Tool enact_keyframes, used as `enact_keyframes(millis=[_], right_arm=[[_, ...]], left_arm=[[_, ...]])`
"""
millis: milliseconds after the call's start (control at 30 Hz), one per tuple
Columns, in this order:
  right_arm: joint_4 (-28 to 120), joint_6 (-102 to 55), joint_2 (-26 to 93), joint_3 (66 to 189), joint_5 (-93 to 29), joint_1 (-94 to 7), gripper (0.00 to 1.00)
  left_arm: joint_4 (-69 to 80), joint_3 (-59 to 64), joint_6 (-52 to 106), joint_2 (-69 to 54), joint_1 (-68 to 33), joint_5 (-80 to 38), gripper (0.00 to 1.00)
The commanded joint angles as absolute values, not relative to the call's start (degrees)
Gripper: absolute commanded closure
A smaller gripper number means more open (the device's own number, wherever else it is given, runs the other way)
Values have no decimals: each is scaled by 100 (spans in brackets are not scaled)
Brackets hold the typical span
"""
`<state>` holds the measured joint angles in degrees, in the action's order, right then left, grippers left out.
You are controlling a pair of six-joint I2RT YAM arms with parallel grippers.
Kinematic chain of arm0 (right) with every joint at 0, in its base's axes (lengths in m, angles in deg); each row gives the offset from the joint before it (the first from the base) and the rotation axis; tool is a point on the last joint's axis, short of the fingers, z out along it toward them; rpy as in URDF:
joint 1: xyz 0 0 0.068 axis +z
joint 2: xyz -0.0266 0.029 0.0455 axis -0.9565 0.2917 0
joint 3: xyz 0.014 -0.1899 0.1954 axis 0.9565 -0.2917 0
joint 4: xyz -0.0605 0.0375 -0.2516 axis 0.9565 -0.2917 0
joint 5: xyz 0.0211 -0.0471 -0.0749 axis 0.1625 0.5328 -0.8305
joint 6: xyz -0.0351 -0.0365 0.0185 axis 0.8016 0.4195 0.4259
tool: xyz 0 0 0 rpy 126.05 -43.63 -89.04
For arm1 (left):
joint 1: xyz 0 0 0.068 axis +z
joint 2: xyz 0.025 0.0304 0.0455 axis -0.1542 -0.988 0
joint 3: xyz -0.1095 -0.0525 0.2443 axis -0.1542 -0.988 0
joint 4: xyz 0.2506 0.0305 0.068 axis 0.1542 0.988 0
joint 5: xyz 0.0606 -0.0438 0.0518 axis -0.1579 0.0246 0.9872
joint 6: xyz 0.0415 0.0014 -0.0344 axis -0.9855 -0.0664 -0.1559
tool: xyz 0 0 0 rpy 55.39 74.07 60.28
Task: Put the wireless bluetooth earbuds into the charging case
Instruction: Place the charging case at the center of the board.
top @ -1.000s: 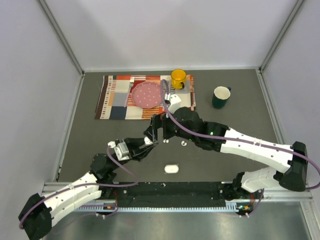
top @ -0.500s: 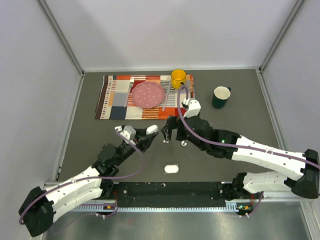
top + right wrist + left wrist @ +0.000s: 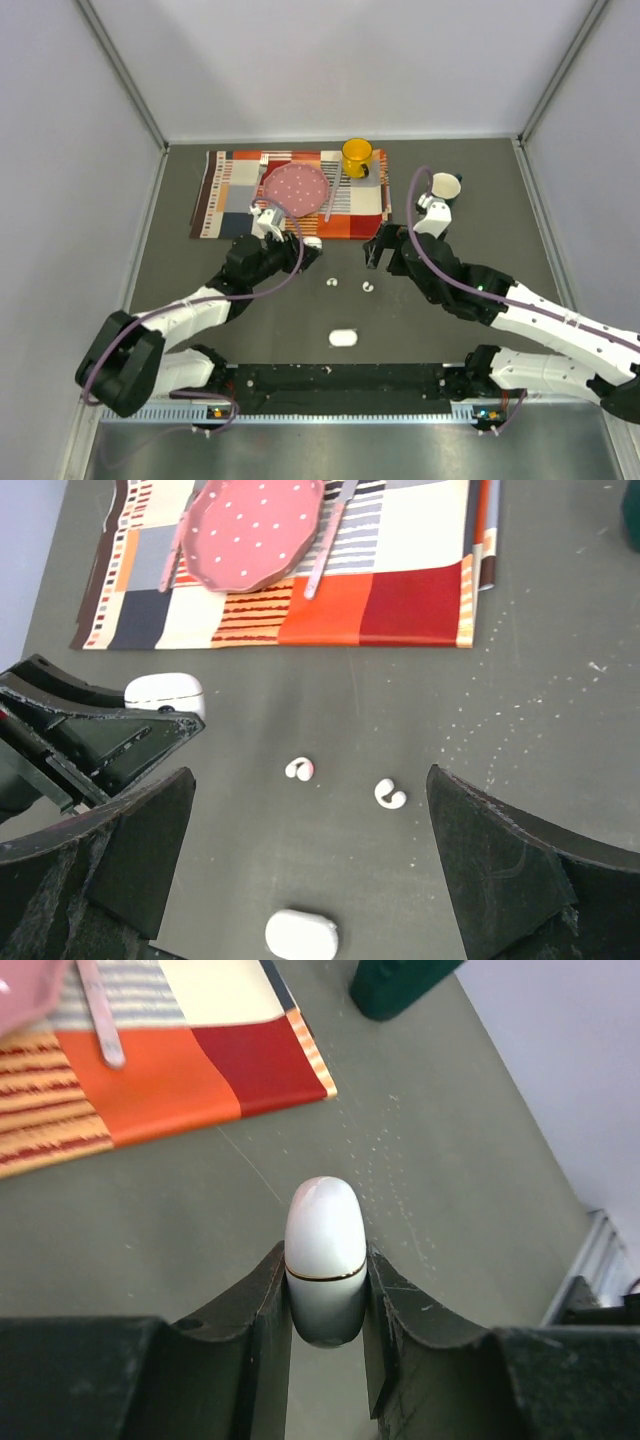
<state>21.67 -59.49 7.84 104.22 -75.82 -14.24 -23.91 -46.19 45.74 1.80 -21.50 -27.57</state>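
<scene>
Two tiny white earbuds [image 3: 331, 284] [image 3: 367, 288] lie apart on the dark table; the right wrist view shows them [image 3: 300, 770] [image 3: 389, 794] below its open fingers. My left gripper [image 3: 308, 245] [image 3: 325, 1295] is shut on a small white charging case [image 3: 322, 1225], closed, with a thin seam line, held just in front of the placemat edge; the same case [image 3: 165, 693] shows at the left of the right wrist view. A second white case [image 3: 343, 338] [image 3: 301, 935] lies closed nearer the arm bases. My right gripper [image 3: 376, 250] [image 3: 312, 798] hangs open and empty, above and behind the earbuds.
A striped placemat [image 3: 235, 205] at the back carries a pink dotted plate [image 3: 295, 188], cutlery and a yellow mug [image 3: 357, 156]. A dark green mug [image 3: 442, 194] stands at the back right, close behind my right wrist. Grey walls enclose the table.
My left gripper has carried the case away from the bases, up toward the placemat edge. My right gripper has drawn back to the right, uncovering the two earbuds.
</scene>
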Motion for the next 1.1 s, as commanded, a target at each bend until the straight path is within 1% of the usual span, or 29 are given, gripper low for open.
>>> enact_keyframes(millis=[0, 67, 167, 400, 467, 533, 700, 733, 800, 833, 933, 1067], right_arm=[[2105, -6008, 536, 10287, -7669, -1670, 1], [2105, -6008, 474, 10251, -7625, -1793, 1], [2105, -5886, 474, 10251, -7467, -1881, 1], [2087, -5771, 386, 10190, -7413, -2004, 1], [2087, -5753, 351, 10163, -7405, -2031, 1], [2078, -5718, 342, 10163, -7396, -2048, 1], [2087, -5657, 298, 10154, -7387, -2101, 1], [2087, -5657, 307, 10154, -7387, -2101, 1], [2087, -5657, 307, 10163, -7378, -2110, 1], [2087, -5648, 298, 10163, -7370, -2110, 1], [2078, -5648, 298, 10154, -7361, -2110, 1], [2078, -5639, 298, 10172, -7352, -2110, 1]], left_arm=[[-3125, -4412, 6014, -431, -2066, -3261, 100], [-3337, -4448, 6313, -774, -2014, -3348, 100], [-3373, -4439, 6472, -1118, -1996, -3173, 100], [-3443, -4096, 6832, -2068, -1925, -3419, 100], [-3513, -4096, 6990, -2269, -1925, -3323, 99], [-3653, -4140, 7069, -2384, -1916, -3252, 96], [-3804, -4166, 7280, -2718, -1899, -3138, 91], [-3804, -4158, 7350, -2754, -1890, -3103, 88], [-3751, -4184, 7395, -2824, -1890, -2971, 86], [-3742, -4184, 7421, -2833, -1890, -2910, 82], [-3462, -4140, 7351, -2763, -1890, -2778, 80], [-2681, -3947, 7132, -2658, -1890, -2549, 72]])
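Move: The charging case is already in the left fingers; its spot, the bare board near the centre, lies about 14 cm below that hand, 3 cm ahead and 3 cm to its right. From the same hand, the nearer earbud is 5 cm right and 2 cm back, the farther earbud 14 cm right and 3 cm back, and the placemat's near right corner 9 cm ahead and 19 cm right. The spot is some 16 cm left of the right hand, 8 cm ahead and 23 cm below. The charging case, still pinched in the left fingers, is carried almost straight down some 12 cm towards the bare board between placemat and earbuds, quickly at first, then easing. The left wrist tips the fingers down as it goes, a turn of some 35 degrees. Empty and wide open, the right hand draws off about 3.5 cm to the right, then stays. ##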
